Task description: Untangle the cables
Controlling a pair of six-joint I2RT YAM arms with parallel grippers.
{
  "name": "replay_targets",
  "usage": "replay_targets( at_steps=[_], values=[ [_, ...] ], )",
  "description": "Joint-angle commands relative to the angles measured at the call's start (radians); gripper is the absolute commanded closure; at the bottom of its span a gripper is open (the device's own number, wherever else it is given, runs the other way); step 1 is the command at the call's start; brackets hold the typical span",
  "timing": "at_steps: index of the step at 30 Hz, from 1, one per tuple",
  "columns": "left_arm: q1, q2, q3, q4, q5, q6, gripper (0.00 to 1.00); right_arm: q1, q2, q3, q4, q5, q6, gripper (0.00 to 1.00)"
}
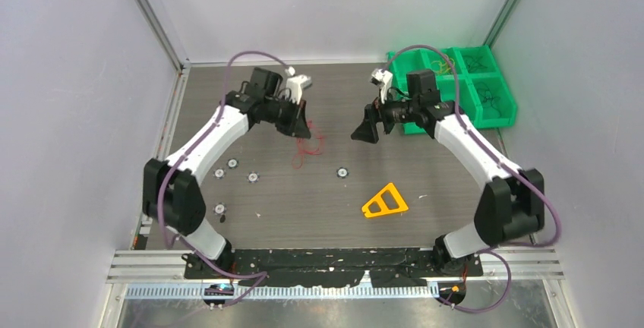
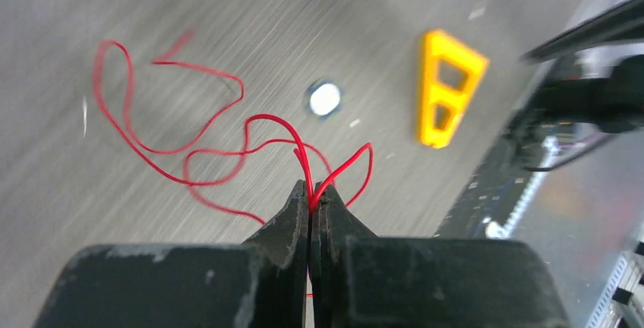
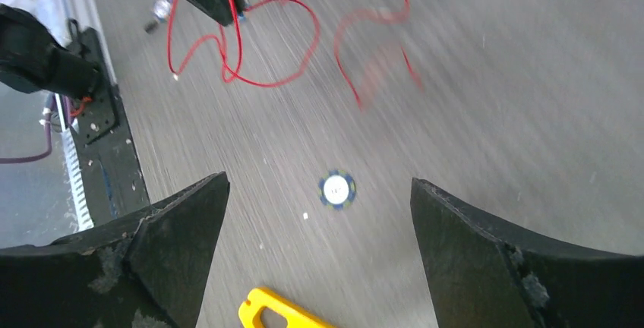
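Observation:
A thin red cable hangs in loose loops above the grey table just left of centre. My left gripper stands over it. In the left wrist view the left gripper is shut on a strand of the red cable, which fans out ahead of the tips. My right gripper hangs to the right of the cable, apart from it. In the right wrist view the right gripper stands wide open with nothing between its fingers, and the red cable is farther off.
A yellow triangular piece lies near the table's front right. A blue-and-white chip sits near the middle, and several small round chips lie to the left. A green compartment bin holding more cables stands at the back right.

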Motion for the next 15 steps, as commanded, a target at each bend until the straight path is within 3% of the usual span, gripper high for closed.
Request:
replay_targets(
  at_steps=[1,4,9,15],
  values=[
    [0.0,-0.101,0.111,0.075,0.324,0.041,1.0,0.053,-0.172,-0.063,0.397,-0.121,0.095,0.05],
    [0.0,-0.127,0.136,0.116,0.413,0.073,1.0,0.1,-0.242,-0.081,0.541,-0.112,0.117,0.05],
    [-0.003,-0.14,0.178,0.166,0.51,0.076,1.0,0.196,-0.289,-0.075,0.6,-0.079,0.095,0.05],
    [-0.01,-0.169,0.157,0.415,0.566,-0.166,1.0,0.264,-0.231,-0.079,0.667,0.011,0.14,0.05]
  ],
)
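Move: The left hand already holds the red cable about 14 cm above the table; the right gripper it is being raised to face stands roughly 15 cm to its right and 3 cm farther out, at much the same height. From the right hand, the hanging red cable lies about 15 cm left, 3 cm back and a little lower; the lone poker chip is 7 cm back, 5 cm left and 15 cm down, the yellow triangle 15 cm back, 7 cm right and equally low. Keeping its closed grip on the red cable, the left hand goes on up about 16 cm, quick at first and then easing, while it drifts some 5 cm right and slightly back and its fingers swing up nearer level, pointing right. The right hand, jaws still wide open, climbs as far with it and closes in about 8 cm left and 6 cm back, levelling and rolling its fingers until they stand either side of the cable just by the left fingertips, without shutting. ##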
